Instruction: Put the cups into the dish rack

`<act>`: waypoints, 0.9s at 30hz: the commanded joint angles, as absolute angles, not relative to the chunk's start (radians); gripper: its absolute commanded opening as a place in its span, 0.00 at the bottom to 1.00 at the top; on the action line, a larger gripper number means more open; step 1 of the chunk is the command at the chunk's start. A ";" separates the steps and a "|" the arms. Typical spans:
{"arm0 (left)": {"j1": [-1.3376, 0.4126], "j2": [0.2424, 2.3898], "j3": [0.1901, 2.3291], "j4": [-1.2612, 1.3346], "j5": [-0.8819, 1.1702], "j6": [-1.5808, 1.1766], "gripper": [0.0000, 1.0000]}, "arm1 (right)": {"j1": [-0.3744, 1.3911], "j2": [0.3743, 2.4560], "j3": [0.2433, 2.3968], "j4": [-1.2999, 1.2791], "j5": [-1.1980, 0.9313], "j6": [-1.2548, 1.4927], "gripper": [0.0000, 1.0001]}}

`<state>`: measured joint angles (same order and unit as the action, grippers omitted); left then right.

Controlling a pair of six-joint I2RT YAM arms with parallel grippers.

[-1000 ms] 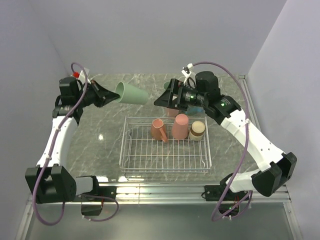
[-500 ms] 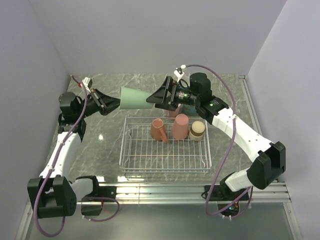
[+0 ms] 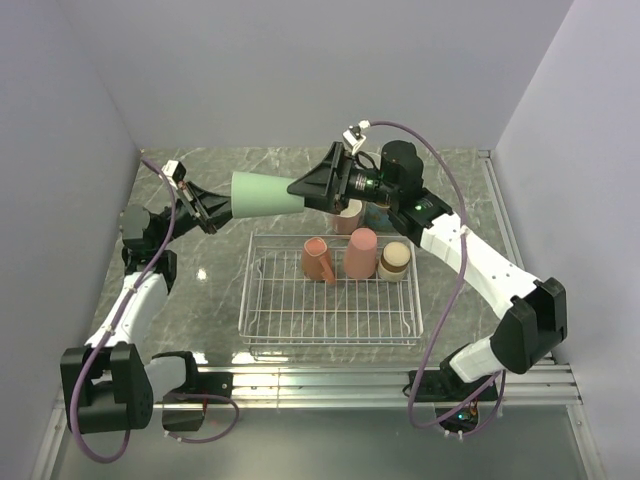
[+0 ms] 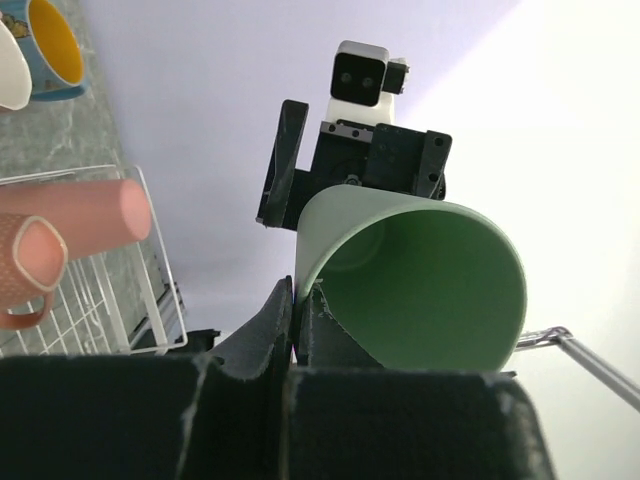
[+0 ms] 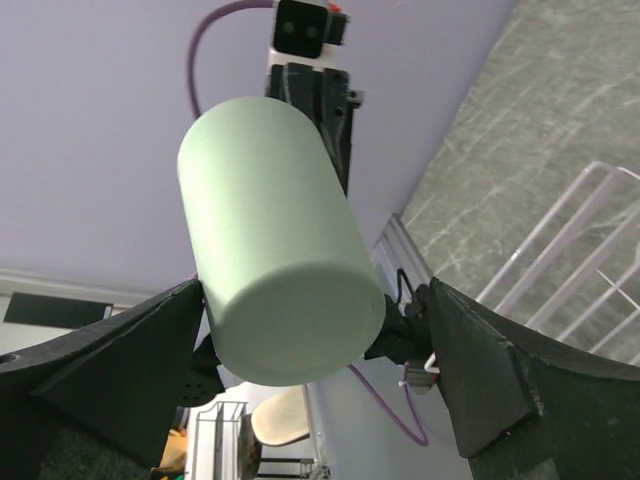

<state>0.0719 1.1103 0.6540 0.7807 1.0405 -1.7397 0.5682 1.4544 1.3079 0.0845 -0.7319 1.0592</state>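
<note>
A sage green cup (image 3: 265, 193) hangs sideways in the air above the far left corner of the dish rack (image 3: 330, 300). My left gripper (image 3: 222, 205) is shut on its rim (image 4: 300, 300), one finger inside the cup and one outside. The cup's closed base (image 5: 300, 320) points at my right gripper (image 3: 305, 188), which is open with its fingers (image 5: 120, 370) straddling that base. The right-hand finger stands apart from the cup. A salmon mug (image 3: 318, 258), a pink cup (image 3: 360, 252) and a short brown cup (image 3: 394, 260) stand along the rack's far side.
Another pink cup (image 3: 348, 215) stands on the marble table behind the rack, under my right arm. A blue cup with a yellow inside (image 4: 50, 45) shows in the left wrist view. Walls close the table at the back and on both sides.
My left gripper has carried the green cup up and to the right. My right gripper has moved left to meet it and now straddles its base.
</note>
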 commanded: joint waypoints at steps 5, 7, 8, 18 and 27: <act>0.071 1.123 0.657 0.966 1.025 -1.847 0.00 | 0.597 1.482 1.338 0.244 -0.768 1.158 0.72; 0.069 1.127 0.661 0.928 1.023 -1.824 0.00 | 0.600 1.480 1.335 0.262 -0.772 1.173 0.59; 0.068 1.129 0.663 0.911 1.020 -1.816 0.00 | 0.601 1.477 1.327 0.284 -0.775 1.187 0.56; 0.032 1.141 0.865 0.072 0.881 -1.249 0.10 | 0.597 1.447 1.312 0.275 -0.784 1.161 0.00; 0.057 1.230 0.971 -0.305 0.778 -0.994 0.54 | 0.512 1.361 1.269 0.193 -0.767 1.106 0.00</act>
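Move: The green cup lies on its side in mid-air, its rim already pinched by the left gripper: its middle is about 6 cm right and 1 cm ahead of that hand, and some 6 cm left of the right gripper, whose open fingers straddle the base. From the right hand, down in the rack, the orange mug is about 29 cm below, 4 cm right and 2 cm ahead; the pink cup stands 10 cm farther right. The pale pink cup lies 13 cm ahead, 10 cm right, 31 cm below. Close the right gripper around the base of the green cup and keep hold, letting that hand rise about 2 cm and sink back. Once the right grip is set, open the left fingers to about half to release the rim, and bring the left gripper forward and down, some 5 cm each way, rolling it about 20 degrees so its left side rises. ##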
